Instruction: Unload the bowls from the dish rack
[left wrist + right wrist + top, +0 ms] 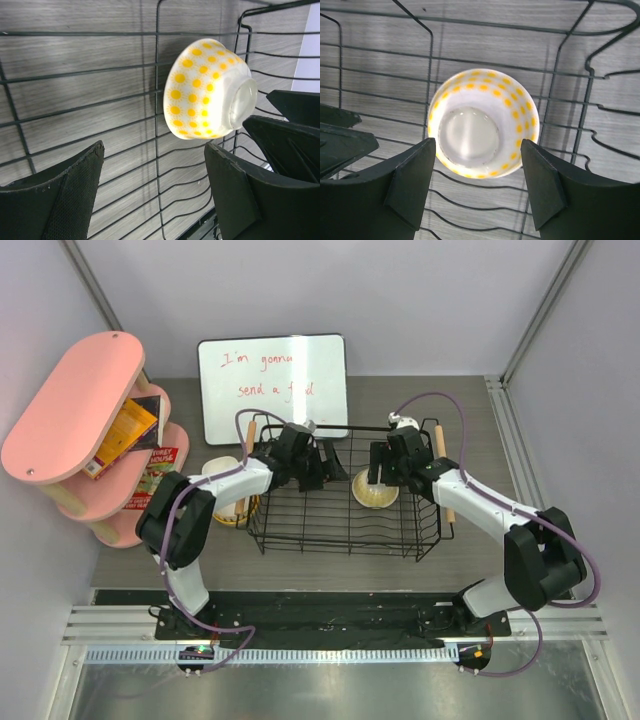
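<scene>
The black wire dish rack (pixel 330 525) stands mid-table. One white bowl with orange-yellow dots (pixel 375 492) lies in its far right part, base turned up. In the right wrist view the bowl (pixel 482 122) sits just beyond and between the open fingers of my right gripper (pixel 477 187), not touched. In the left wrist view the same bowl (pixel 207 90) lies tilted ahead of my open, empty left gripper (pixel 155 195). My left gripper (pixel 335 468) and right gripper (pixel 378 478) face each other inside the rack. Other bowls (pixel 225 500) are stacked left of the rack, partly hidden by the left arm.
A pink oval shelf (pixel 75 410) with books stands at the far left. A whiteboard (pixel 272 385) leans behind the rack. The rack's wooden handles (pixel 440 470) run along its short sides. The right gripper's fingers (pixel 290 145) show in the left wrist view.
</scene>
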{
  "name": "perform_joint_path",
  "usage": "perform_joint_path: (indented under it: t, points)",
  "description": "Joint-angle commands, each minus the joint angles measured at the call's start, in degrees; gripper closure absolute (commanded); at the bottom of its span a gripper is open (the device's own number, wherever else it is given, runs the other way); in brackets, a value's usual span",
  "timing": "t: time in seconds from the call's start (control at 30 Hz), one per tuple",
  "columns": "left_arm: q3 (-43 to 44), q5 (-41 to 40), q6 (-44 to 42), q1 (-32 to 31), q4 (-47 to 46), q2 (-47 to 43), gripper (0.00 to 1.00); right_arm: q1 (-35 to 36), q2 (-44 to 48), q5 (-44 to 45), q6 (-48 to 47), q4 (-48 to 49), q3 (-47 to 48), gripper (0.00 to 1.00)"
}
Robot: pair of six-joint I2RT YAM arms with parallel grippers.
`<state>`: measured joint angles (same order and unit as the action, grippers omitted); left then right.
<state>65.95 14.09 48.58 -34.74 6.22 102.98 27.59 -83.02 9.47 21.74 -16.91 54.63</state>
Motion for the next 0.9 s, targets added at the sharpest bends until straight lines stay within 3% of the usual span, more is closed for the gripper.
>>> perform_joint_path:
  t: [0.0, 0.1, 0.3, 0.37, 0.5, 0.67, 0.87]
  points:
    - [-0.9, 1.3, -0.6, 1.6, -2.9, -0.1, 0.19, -1.1, -1.1, -3.5, -0.9, 5.7, -0.9, 0.25]
    - [-1.4, 1.6, -0.8, 2.0, -3.1, -0.1, 0.19, -1.4, -2.1, -3.5, -1.3, 5.7, -0.8, 0.27]
    - [-1.6, 2.1, -1.1, 2.2, -3.1, 0.2, 0.19, -1.9, -1.4, -3.1, -0.5, 6.9, -2.6, 0.60]
    - [-1.6, 2.3, -1.1, 2.2, -3.1, 0.6, 0.19, -2.0, -0.7, -3.3, -0.2, 7.6, -3.6, 0.61]
    - [-1.5, 2.8, -0.9, 2.2, -3.4, 1.1, 0.19, -2.0, -1.5, -5.0, -0.3, 8.1, -4.1, 0.75]
    - [-2.1, 3.0, -0.9, 2.5, -4.4, 1.9, 0.19, -2.0, -1.5, -8.2, 0.5, 9.1, -4.4, 0.79]
    - [-2.9, 7.0, 0.6, 3.3, -8.7, 3.5, 0.19, -2.0, -1.4, -8.7, 0.8, 9.5, -4.4, 0.99]
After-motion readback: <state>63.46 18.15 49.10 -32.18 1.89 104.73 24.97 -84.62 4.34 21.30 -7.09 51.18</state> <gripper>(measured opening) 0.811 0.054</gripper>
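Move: The last bowl sits upside down in the dish rack, about 2 cm ahead of my right hand, 1 cm to its left and some 5 cm below. From that hand, the rack's right handle is about 14 cm to the right, neither ahead nor back, and the rack's far rail is roughly 10 cm straight ahead. From my left hand, the bowl lies about 9 cm to the right, 1 cm back and 4 cm lower. I shut my right fingers from about three-quarters open to almost closed over the bowl's upturned foot, dipping about 1.5 cm and easing forward about as far. They meet with no bowl between them, the tips ending against the right edge of the foot. My left hand, fingers still wide open, sinks about 1.5 cm on the bowl's other side. ##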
